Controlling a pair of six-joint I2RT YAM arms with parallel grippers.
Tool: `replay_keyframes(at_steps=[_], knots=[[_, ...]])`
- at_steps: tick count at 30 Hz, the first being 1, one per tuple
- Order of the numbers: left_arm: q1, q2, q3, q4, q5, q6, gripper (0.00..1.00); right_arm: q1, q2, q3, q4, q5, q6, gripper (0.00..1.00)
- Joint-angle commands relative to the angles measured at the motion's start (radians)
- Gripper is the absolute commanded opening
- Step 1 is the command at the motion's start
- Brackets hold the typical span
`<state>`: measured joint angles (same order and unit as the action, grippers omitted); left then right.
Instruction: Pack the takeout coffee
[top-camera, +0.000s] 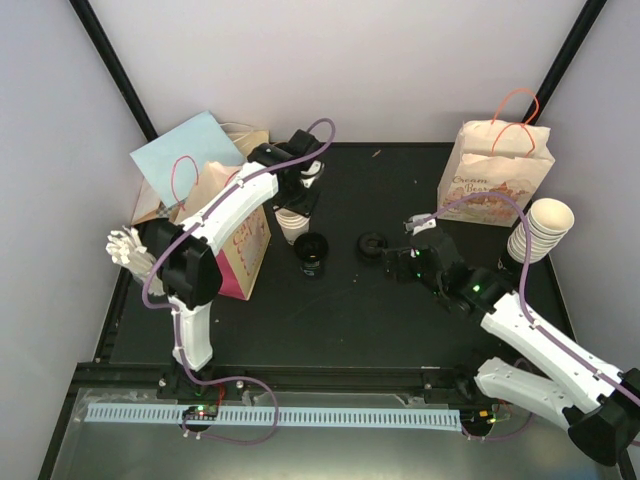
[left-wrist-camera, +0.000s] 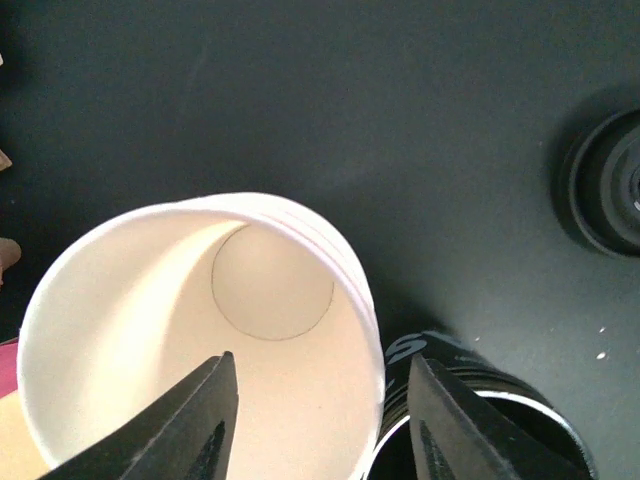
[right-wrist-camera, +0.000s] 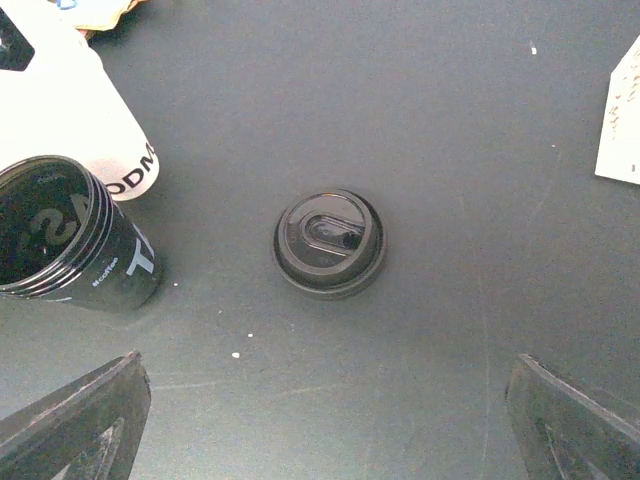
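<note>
A white paper cup (left-wrist-camera: 180, 320) stands on the black table, with a black takeout cup (left-wrist-camera: 480, 400) right beside it. My left gripper (left-wrist-camera: 322, 358) hangs over them, open. One finger (left-wrist-camera: 190, 420) is inside the white cup, the other (left-wrist-camera: 460, 430) is over the black cup, and the white rim lies between them untouched. From above, the left gripper (top-camera: 297, 203) is over the white cup (top-camera: 291, 226), next to the black cup (top-camera: 311, 253). A black lid (right-wrist-camera: 329, 243) lies flat ahead of my right gripper (right-wrist-camera: 328, 357), which is wide open and holds nothing.
A brown paper bag with red handles (top-camera: 496, 172) stands at the back right, with a stack of white cups (top-camera: 540, 230) beside it. At the left are another paper bag with a pink side (top-camera: 240, 250), a blue sheet (top-camera: 185, 150) and white utensils (top-camera: 126, 246).
</note>
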<state>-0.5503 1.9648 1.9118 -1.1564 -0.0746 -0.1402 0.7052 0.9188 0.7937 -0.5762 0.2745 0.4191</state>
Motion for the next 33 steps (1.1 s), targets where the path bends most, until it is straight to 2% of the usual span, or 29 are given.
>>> replay_keyframes(at_steps=[1,4,6,9,11,12,22,28,33], knots=[[0.004,0.017,0.044,-0.065,0.004,0.009,0.45,-0.004,-0.013,-0.005,0.008,-0.014,0.011,1.00],[0.004,0.020,0.044,-0.071,-0.001,0.005,0.34,-0.004,-0.012,-0.005,0.010,-0.016,0.012,1.00],[0.005,0.017,0.044,-0.068,-0.002,0.004,0.30,-0.004,-0.011,-0.006,0.012,-0.015,0.012,1.00],[0.004,0.008,0.046,-0.068,-0.009,0.010,0.18,-0.004,-0.008,-0.008,0.012,-0.019,0.013,1.00],[0.005,0.004,0.053,-0.078,-0.010,0.021,0.06,-0.004,-0.006,-0.008,0.012,-0.018,0.012,1.00],[0.004,0.005,0.061,-0.087,-0.016,0.023,0.03,-0.005,-0.006,-0.009,0.013,-0.019,0.012,1.00],[-0.034,0.018,0.184,-0.193,-0.158,0.043,0.01,-0.004,0.020,-0.011,0.033,-0.059,0.008,1.00],[-0.039,0.018,0.225,-0.212,-0.147,0.050,0.02,-0.005,0.076,-0.016,0.121,-0.168,0.008,1.00],[-0.040,0.022,0.241,-0.221,-0.153,0.048,0.02,-0.004,0.169,0.050,0.149,-0.235,0.034,1.00]])
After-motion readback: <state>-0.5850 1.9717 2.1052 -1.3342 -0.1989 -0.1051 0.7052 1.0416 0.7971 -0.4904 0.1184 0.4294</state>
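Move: The top white paper cup of the stack is right at the left gripper: its middle lies about 3 cm to the left and 4 cm below, with the half-closed fingers astride its right-hand wall. The dark cup stands some 8 cm back, 1 cm to the right and 9 cm below; the brown bag about 17 cm left and 5 cm back. For the right gripper the dark cup is roughly 18 cm left, 7 cm ahead, 12 cm below, and the black lid 11 cm ahead, 4 cm left, 16 cm below. Close the left fingers fully on the top cup's right-hand wall, one inside and one outside, almost in place, then lift straight up about 5 cm, keeping the pinch. Hold the right gripper wide open and nearly still at first, then swing it some 4 cm left and 2 cm down towards the dark cup. ##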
